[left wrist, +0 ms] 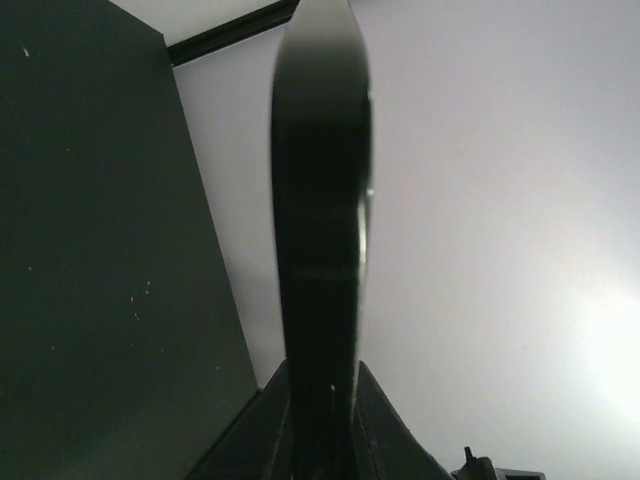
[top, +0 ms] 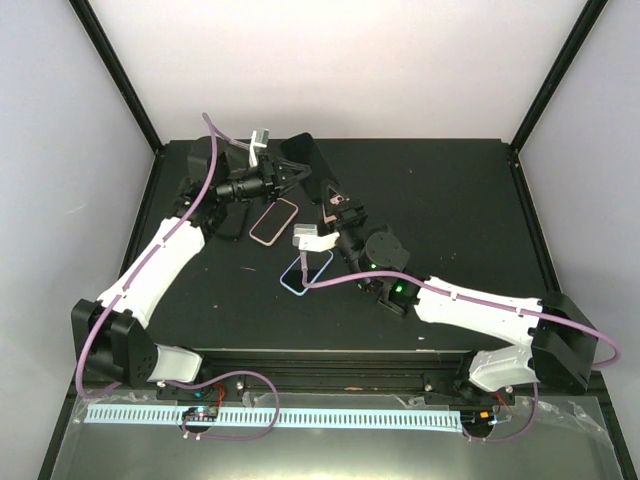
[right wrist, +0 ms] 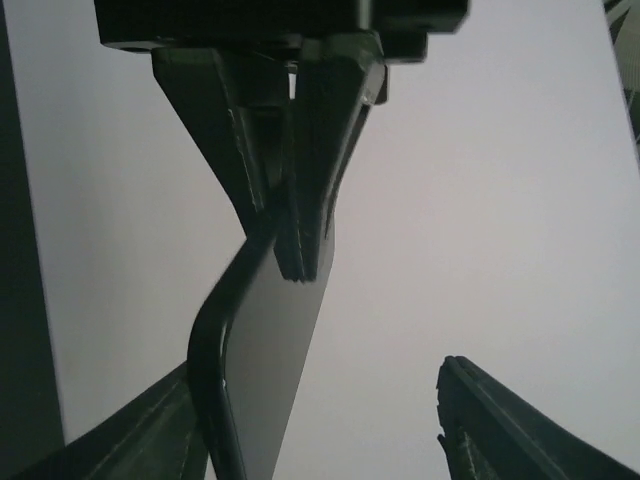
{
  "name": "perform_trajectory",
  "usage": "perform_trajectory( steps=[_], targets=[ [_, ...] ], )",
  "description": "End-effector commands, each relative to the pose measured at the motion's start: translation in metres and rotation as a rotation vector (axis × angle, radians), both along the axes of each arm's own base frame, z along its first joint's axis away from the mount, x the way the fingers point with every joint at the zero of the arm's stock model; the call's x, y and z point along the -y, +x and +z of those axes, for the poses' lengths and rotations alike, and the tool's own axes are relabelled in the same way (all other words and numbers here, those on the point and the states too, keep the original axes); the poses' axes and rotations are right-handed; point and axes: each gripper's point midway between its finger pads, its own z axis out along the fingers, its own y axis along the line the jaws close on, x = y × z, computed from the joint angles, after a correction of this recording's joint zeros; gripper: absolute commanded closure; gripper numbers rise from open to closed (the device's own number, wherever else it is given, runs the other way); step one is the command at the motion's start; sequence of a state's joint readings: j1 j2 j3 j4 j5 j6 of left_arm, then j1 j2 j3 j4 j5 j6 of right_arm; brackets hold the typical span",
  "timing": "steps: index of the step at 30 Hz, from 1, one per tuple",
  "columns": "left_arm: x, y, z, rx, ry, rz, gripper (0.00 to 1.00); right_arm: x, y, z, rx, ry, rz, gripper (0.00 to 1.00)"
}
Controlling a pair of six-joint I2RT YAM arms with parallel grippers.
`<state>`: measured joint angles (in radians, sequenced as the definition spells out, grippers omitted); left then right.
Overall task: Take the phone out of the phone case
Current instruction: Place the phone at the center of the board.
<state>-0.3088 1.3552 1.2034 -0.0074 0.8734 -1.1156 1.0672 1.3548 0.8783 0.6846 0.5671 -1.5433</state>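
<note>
A black phone [top: 306, 156] with a dark rim is held up off the table at the back, tilted. My left gripper [top: 287, 176] is shut on its left edge. In the left wrist view the phone [left wrist: 320, 200] stands edge-on between the closed fingers of that gripper [left wrist: 322, 385]. In the right wrist view the phone [right wrist: 265, 360] hangs from the left gripper's fingers [right wrist: 300, 190]. My right gripper [right wrist: 330, 440] is open, with the phone's rim next to its left finger and well clear of its right finger. Seen from above, the right gripper [top: 335, 202] is just right of the phone. I cannot tell whether a phone case is on the phone.
Two flat, rounded outlines lie on the black table [top: 450, 220]. One has a pink rim [top: 273, 221], under the left arm's wrist. The other has a blue rim [top: 306, 272], beside the right arm. White walls and black frame posts close in the back.
</note>
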Motion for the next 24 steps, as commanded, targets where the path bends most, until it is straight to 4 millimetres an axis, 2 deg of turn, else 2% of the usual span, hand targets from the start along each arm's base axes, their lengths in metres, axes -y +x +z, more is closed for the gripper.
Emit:
perform_trajectory(
  steps=[1,3,8,13,19,24],
  targets=[
    [-0.011,0.011,0.027,0.124,0.007,0.029,0.98,0.013,-0.005,0.012,-0.038,0.087,-0.008,0.33],
    [-0.014,0.014,0.030,0.150,0.020,0.036,0.98,0.017,-0.004,0.010,-0.086,0.113,-0.017,0.25],
    [-0.020,0.014,0.031,0.220,0.070,0.048,0.98,0.027,0.002,0.004,-0.285,0.188,-0.022,0.12],
    [-0.023,0.011,0.026,0.291,0.131,0.046,0.98,0.048,0.005,0.002,-0.505,0.288,-0.005,0.03],
    [-0.019,0.003,0.024,0.385,0.163,-0.002,0.99,0.067,-0.009,-0.003,-0.768,0.386,0.069,0.01],
    [-0.003,-0.014,0.029,0.478,0.141,-0.094,0.98,0.079,-0.013,-0.005,-0.943,0.447,0.086,0.00]
  ],
)
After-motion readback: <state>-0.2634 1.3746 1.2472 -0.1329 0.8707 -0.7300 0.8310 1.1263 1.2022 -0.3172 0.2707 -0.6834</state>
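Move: The phone is already in the left hand's grip, its middle about 3 cm right of that hand. The board's centre, where it is to go, lies some 4 cm ahead, 8 cm right and 35 cm below. On the board, the empty pink case is about 14 cm ahead and 8 right, the pink-rimmed phone 11 ahead and 9 left, the blue phone 3 back. From the already opening right hand, the held phone's middle is some 6 cm ahead, 3 left and 1 above. The phone stays pinched in the shut left fingers, which ease forward and left by about 2.5 cm, then sink a centimetre, rolling some 20 degrees about their own line. The right fingers spread fully, and that hand draws away from it about 8 cm to the right, slightly up, tipping steeply downward. ##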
